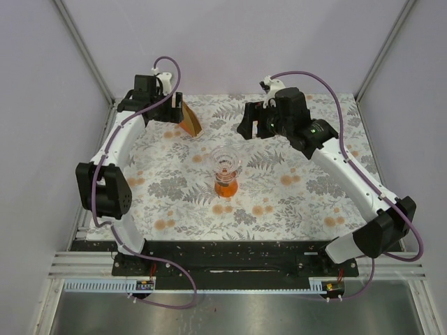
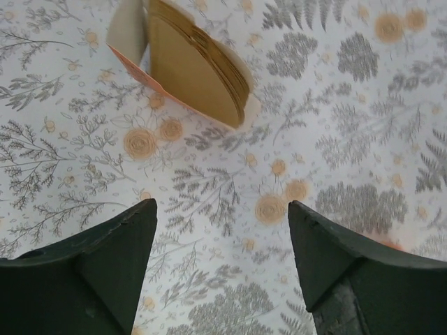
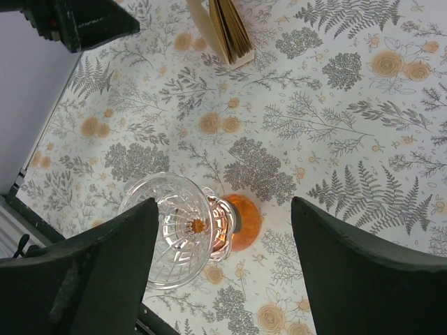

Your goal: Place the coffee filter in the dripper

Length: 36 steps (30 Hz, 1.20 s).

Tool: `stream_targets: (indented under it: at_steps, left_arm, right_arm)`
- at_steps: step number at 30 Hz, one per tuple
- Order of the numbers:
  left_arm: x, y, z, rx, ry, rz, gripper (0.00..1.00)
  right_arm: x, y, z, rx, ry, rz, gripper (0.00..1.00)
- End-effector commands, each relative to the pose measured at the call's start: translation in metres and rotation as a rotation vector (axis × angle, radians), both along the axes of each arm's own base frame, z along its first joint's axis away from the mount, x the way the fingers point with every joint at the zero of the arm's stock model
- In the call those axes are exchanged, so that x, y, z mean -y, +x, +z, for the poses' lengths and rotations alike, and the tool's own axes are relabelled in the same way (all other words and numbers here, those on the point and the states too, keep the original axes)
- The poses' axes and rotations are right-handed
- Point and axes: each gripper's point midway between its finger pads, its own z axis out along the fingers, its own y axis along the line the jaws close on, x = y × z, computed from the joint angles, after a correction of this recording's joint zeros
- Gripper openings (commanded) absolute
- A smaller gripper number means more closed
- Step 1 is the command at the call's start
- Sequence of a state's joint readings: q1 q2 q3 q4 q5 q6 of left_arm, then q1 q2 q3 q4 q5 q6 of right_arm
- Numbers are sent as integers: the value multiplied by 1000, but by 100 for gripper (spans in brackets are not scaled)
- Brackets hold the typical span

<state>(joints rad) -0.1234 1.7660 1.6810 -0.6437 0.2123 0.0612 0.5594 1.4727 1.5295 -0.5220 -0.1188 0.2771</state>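
Observation:
The dripper [image 1: 225, 171] stands upright mid-table, a clear ribbed cone on an orange base. In the right wrist view the dripper [image 3: 178, 230] shows no paper inside. I cannot pick out a single coffee filter; only a thick bundle of brown filters [image 2: 195, 66] stands in its orange holder [image 2: 136, 66] at the back left [image 1: 189, 120]. My left gripper [image 2: 222, 209] is open and empty a short way in front of the bundle, not touching it [image 1: 174, 112]. High above the table and behind the dripper, my right gripper [image 3: 223, 206] hangs open and empty [image 1: 248, 125].
A floral cloth [image 1: 293, 202] covers the table. White walls with metal posts close in the left, back and right sides. The black base rail [image 1: 223, 255] runs along the near edge. The left arm's gripper body [image 3: 84, 21] shows at the right wrist view's top left.

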Motion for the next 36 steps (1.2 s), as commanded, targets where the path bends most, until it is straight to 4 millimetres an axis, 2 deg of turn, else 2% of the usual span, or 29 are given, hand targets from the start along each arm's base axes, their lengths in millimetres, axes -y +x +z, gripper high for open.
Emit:
stream_targets:
  at_steps: [1, 5, 7, 13, 15, 19, 25, 31, 36]
  left_arm:
    - [-8, 55, 32, 171, -154, 262, 80]
    - [-17, 88, 5, 124, -165, 407, 80]
    - [-13, 100, -18, 63, -181, 431, 81]
    - [-16, 121, -81, -74, -194, 527, 79]
    - [-17, 124, -89, -85, -198, 544, 75]
    - [-17, 126, -93, -86, -197, 537, 61]
    - [-13, 122, -113, -127, -192, 515, 37]
    - [-10, 115, -109, -143, -207, 468, 0]
    - [-13, 99, -85, -120, -202, 377, 0]
  right_arm:
    - [5, 5, 2, 37, -35, -1, 84]
    - [6, 6, -5, 45, -61, 5, 84]
    - [9, 6, -8, 51, -76, 4, 84]
    - [16, 8, -20, 52, -122, -11, 85]
    - [17, 8, -22, 50, -130, -11, 85]
    - [19, 9, -25, 52, -144, -12, 85]
    - [15, 13, -28, 48, -142, -5, 86]
    - [14, 11, -27, 47, -135, 0, 85]
    - [17, 7, -21, 52, -126, -7, 85]
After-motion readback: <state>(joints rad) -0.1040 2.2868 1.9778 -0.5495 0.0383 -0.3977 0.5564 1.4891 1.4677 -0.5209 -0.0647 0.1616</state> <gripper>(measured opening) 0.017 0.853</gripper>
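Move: Ahead of the open left hand, about 12 cm out, 4 cm to its right and 16 cm below, stands the box of coffee filters. The dripper, on its orange server, lies some 15 cm back from the left hand and 22 cm to its right, the dripper's middle only about 3 cm lower and the server's about 14 cm lower. From the right hand, the filter box is roughly 23 cm farther out, 29 cm to the left and 24 cm down. Reaching forward about 10 cm, then dropping steeply some 13 cm in all, the left hand comes down at the near-left side of the filter box, turning about 30 degrees counter-clockwise on the way. There it stops and shuts its fingers fully, pinching the box's orange-edged card wall. Meanwhile the open right hand sinks some 4 cm beside the dripper, rolling slightly left side down. ##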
